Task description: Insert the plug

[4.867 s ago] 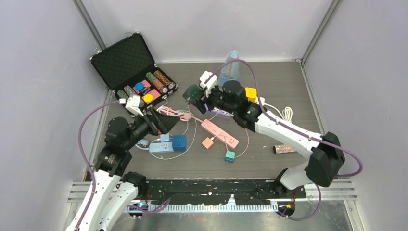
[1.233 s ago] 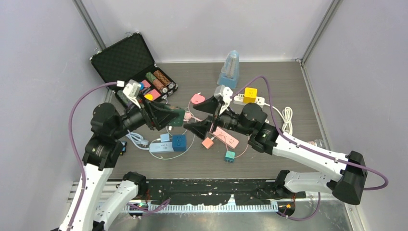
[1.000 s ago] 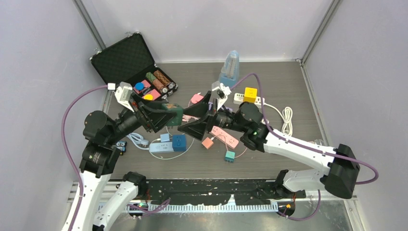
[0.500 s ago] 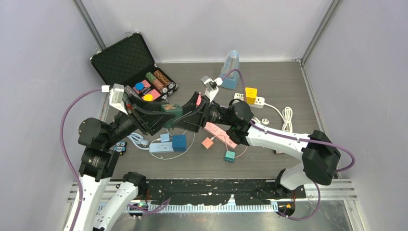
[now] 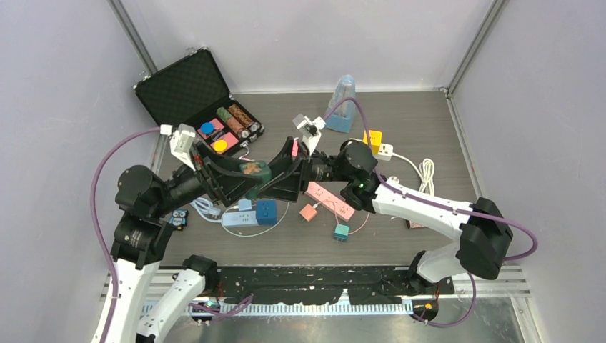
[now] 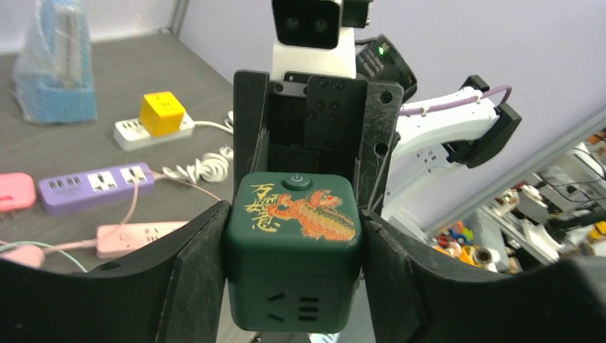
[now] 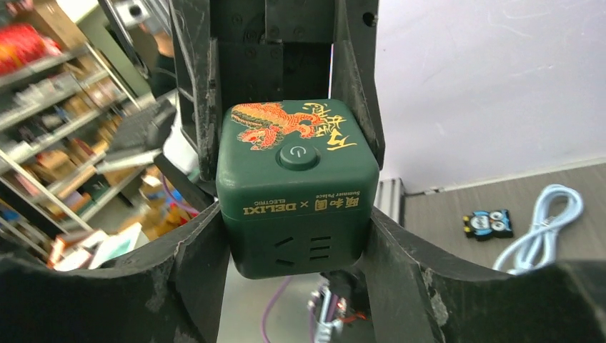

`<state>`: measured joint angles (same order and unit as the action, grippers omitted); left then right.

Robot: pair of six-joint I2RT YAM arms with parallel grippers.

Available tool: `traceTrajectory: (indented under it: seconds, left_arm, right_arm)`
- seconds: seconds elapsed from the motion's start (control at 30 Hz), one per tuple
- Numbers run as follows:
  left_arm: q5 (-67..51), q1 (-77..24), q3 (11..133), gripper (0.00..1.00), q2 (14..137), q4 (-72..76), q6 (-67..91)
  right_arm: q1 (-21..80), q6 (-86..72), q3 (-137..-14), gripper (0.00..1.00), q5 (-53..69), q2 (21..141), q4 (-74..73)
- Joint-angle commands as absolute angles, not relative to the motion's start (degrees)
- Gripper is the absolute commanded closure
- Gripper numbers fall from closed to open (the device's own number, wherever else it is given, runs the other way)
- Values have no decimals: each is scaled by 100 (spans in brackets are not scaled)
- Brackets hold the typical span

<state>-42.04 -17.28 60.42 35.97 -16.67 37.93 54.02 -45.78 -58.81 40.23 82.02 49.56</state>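
The plug is a dark green cube (image 5: pixel 254 170) with a red dragon print, a round button on top and socket slots on its side. It hangs above the table's middle left, and both grippers hold it from opposite ends. My left gripper (image 5: pixel 245 176) is shut on the cube (image 6: pixel 289 250), with both pads pressed on its sides. My right gripper (image 5: pixel 269 175) faces it and is shut on the same cube (image 7: pixel 296 193). In the left wrist view the right gripper's fingers (image 6: pixel 246 128) stand behind the cube. The plug's prongs are hidden.
An open black case (image 5: pixel 187 86) with rolls stands back left. Below the cube lies a blue power strip (image 5: pixel 239 218) with a blue cube. A pink strip (image 5: pixel 327 199), orange cube (image 5: pixel 309 211), teal cube (image 5: pixel 341 231), yellow cube (image 5: pixel 372 138) and blue wrapped object (image 5: pixel 343 103) lie to the right.
My right gripper has swung left to the green cube in the left gripper and closed its jaws on it. The left arm has shifted slightly with the cube.
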Motion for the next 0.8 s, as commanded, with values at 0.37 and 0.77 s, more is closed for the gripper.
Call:
traceTrajectory:
  seconds: [0.37,0.77]
  left_arm:
    - [-5526,-1749,6518,46,4259,-4076,2038]
    - [-5301,-1808,6229,45,4307,-4501,1390]
  right_arm:
    - [5336,-1592,-6797,94,4852,7864,1582]
    - [5326,-1128,-7312,94,5047,7977,507]
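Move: The green plug is already between both hands' fingertips, practically at each hand point, some 40 cm above the table. From the left hand, the blue cube on the blue strip is about 2 cm ahead, 2 cm left and 37 cm down. The pink strip's middle lies roughly 6 cm ahead and 14 cm right, and the purple strip's about 18 cm ahead and 14 cm right. Both hands lower the held plug about 7 cm, slightly back, tipping their fingers down some 15 to 20 degrees. ##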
